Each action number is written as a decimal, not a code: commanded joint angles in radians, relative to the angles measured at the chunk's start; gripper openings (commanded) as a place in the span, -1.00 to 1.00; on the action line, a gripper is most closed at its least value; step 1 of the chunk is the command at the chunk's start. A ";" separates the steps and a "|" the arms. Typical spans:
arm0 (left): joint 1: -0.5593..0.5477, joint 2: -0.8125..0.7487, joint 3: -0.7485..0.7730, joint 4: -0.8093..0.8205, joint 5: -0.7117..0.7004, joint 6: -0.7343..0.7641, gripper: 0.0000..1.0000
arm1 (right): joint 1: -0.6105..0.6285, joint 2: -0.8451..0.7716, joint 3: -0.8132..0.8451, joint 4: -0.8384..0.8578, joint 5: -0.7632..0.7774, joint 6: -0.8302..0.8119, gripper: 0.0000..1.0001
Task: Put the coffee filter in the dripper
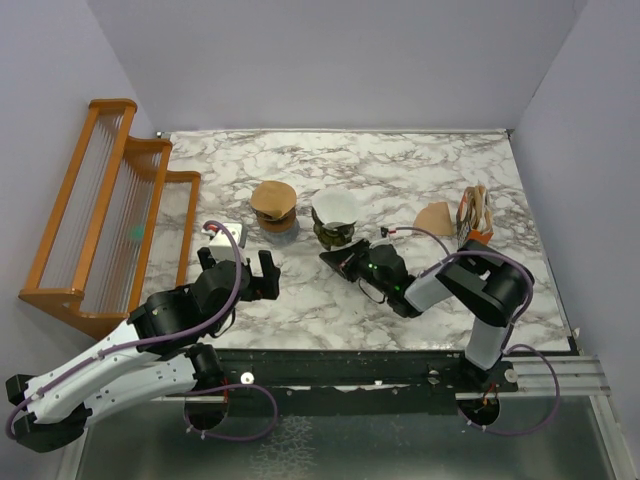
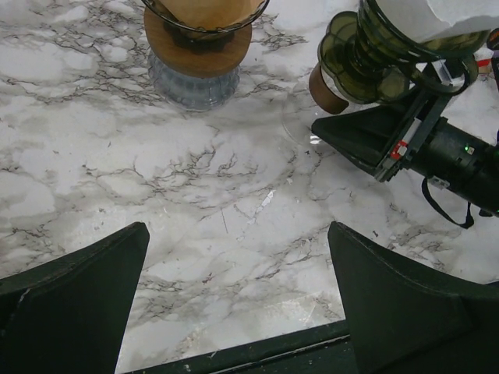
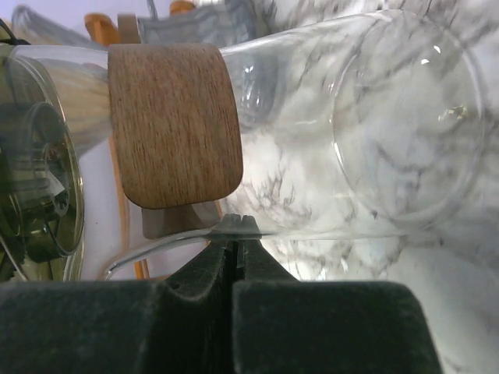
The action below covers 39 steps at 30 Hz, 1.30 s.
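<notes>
The white coffee filter (image 1: 337, 207) (image 2: 460, 15) sits in the mouth of the dark olive-green dripper (image 1: 333, 234) (image 2: 366, 58) (image 3: 31, 195). The dripper rests on a clear glass cup (image 3: 374, 125) with a wooden collar (image 3: 175, 125). My right gripper (image 1: 328, 256) (image 2: 318, 125) (image 3: 238, 226) is shut with nothing between its fingers, its tips against the side of the glass cup just below the dripper. My left gripper (image 1: 245, 265) (image 2: 238, 230) hangs open over bare marble, left of the dripper.
A second brewer holding a tan filter (image 1: 273, 203) (image 2: 204, 31) stands left of the dripper. A flat tan paper piece (image 1: 437, 215) and a filter holder (image 1: 475, 210) lie to the right. A wooden rack (image 1: 105, 215) fills the table's left edge.
</notes>
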 commanded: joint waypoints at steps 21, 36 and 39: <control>0.004 0.005 -0.013 0.013 -0.039 0.004 0.98 | -0.114 -0.102 -0.017 -0.299 -0.148 -0.285 -0.99; 0.004 0.020 -0.010 0.017 -0.030 0.010 0.98 | -0.114 -0.641 0.073 -1.044 0.215 -0.630 -0.27; 0.004 0.032 -0.006 0.021 -0.021 0.018 0.98 | -0.114 -0.750 0.132 -1.179 0.328 -0.718 0.03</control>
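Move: Right beside the right fingertips, the glass carafe has its middle about 5 cm ahead and 2 cm right, nearly level with them; the green dripper holding the white filter sits on top, some 9 cm above the fingertips. The wood-collared carafe stands 6 cm ahead and 10 cm left, and a flat brown filter lies about 8 cm ahead, 25 cm right. From the left hand, the glass carafe is roughly 5 cm ahead, 18 cm right and well below. Forward by about 4 cm, the right hand's shut fingers, already against the near side of the glass carafe, keep pushing it with the dripper and filter on top. Then they come free, backing off about 5 cm while dipping some 3 cm, and finally swing right and up away from the carafe, rolling some 35 degrees with the left side dropping as the fingers open to nearly half. ##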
